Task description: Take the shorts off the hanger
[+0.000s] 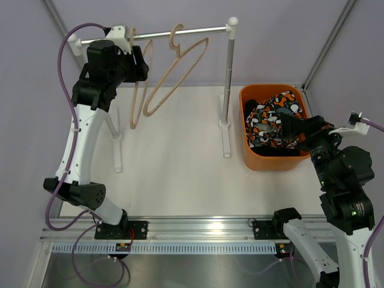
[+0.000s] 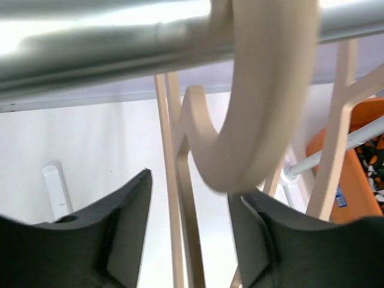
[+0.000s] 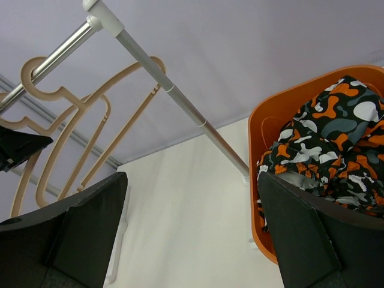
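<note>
Both hangers on the rail are bare. The patterned shorts [image 1: 273,117] [image 3: 336,138] lie crumpled in the orange basket [image 1: 245,135] [image 3: 258,204], with black cloth [image 1: 253,107] showing at their edge. My left gripper [image 1: 143,63] [image 2: 195,183] is up at the rail [image 2: 90,48], open. The left hanger's [image 1: 141,96] thin bars [image 2: 174,228] run between its fingers, and that hanger's hook [image 2: 264,120] sits just above the right finger. My right gripper [image 1: 289,129] [image 3: 192,174] hovers open over the basket's right side, holding nothing.
A second bare hanger [image 1: 180,66] hangs further right on the rail. The rack's upright post [image 1: 228,78] [image 3: 180,99] stands between the hangers and the basket. Its feet [image 1: 117,150] rest on the white table.
</note>
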### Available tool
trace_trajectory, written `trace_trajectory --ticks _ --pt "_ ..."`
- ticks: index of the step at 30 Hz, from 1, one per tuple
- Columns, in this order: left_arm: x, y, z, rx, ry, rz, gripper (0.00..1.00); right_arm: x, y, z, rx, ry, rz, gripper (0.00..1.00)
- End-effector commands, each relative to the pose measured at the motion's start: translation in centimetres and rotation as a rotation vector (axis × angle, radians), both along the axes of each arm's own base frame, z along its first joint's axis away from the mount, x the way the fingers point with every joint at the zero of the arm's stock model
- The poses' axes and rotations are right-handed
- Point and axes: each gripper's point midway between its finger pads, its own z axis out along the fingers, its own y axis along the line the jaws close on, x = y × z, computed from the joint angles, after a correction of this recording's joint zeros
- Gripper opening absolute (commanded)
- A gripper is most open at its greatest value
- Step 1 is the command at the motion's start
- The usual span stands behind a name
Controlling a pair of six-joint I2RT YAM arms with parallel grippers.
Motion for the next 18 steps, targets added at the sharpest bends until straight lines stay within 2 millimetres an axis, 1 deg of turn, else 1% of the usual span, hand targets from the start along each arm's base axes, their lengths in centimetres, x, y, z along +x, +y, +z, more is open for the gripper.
trace_trajectory --ticks 1,4,5,6,8,9,12,13,15,16,18 --pt "-2.1 1.0 5.1 -0.025 -0.154 0.013 0.63 -0.2 0.1 0.0 -0.018 -0.001 0.01 0.99" --pt "-3.5 1.2 6.2 -0.029 -0.188 0.011 0.72 -0.2 0.1 -0.3 -0.025 0.009 0.011 0.99" --pt "-3.8 1.3 6.4 -0.03 -0.193 0.011 0.74 -0.2 0.1 -0.3 -0.026 0.01 0.009 0.99" --pt "-4.5 1.5 6.9 -0.032 -0.203 0.011 0.75 -0.3 0.0 -0.3 -0.029 0.01 0.008 0.99" --pt "-5.2 2.1 7.2 -0.031 -0.21 0.037 0.77 -0.2 0.0 -0.6 -0.038 0.016 0.006 0.99" --pt "-6.0 2.3 7.3 -0.035 -0.21 0.041 0.77 -0.2 0.0 -0.8 -0.043 0.022 0.005 0.99" --pt "-7.6 2.1 7.5 -0.065 -0.225 0.025 0.78 -0.1 0.0 -1.4 -0.058 0.033 0.01 0.99" --pt "-8.8 2.2 7.2 -0.072 -0.228 0.021 0.78 -0.1 0.1 -1.6 -0.062 0.037 0.014 0.99" --pt "-10.5 1.4 7.3 -0.086 -0.245 -0.027 0.79 -0.2 0.4 -2.0 -0.071 0.038 0.032 0.99" --pt "-11.9 1.4 6.9 -0.089 -0.249 -0.04 0.79 -0.3 0.5 -2.1 -0.078 0.039 0.04 0.99" --pt "-13.7 0.7 6.3 -0.1 -0.249 -0.08 0.79 -0.4 0.8 -2.6 -0.091 0.052 0.063 1.0"
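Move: The emptied left hanger is already hooked on the rail right in front of the left hand, its middle about 4 cm ahead, 1 cm to the right and some 7 cm lower. The rail's middle lies roughly 4 cm ahead, 5 cm right and 5 cm above, and the second empty hanger some 13 cm right, 4 cm ahead and 7 cm lower. From the right hand the left hanger is about 43 cm left and 25 cm ahead, some 7 cm below. The left hand backs away from the left hanger and the rail towards its own base by about 11 cm, rising some 6 cm at first and then sinking back by about 1 cm as the retreat quickens, while the half-open fingers spread further and the wrist tips the fingertips up some 10 degrees. The right hand, open and empty, only sinks a couple of centimetres late on. ##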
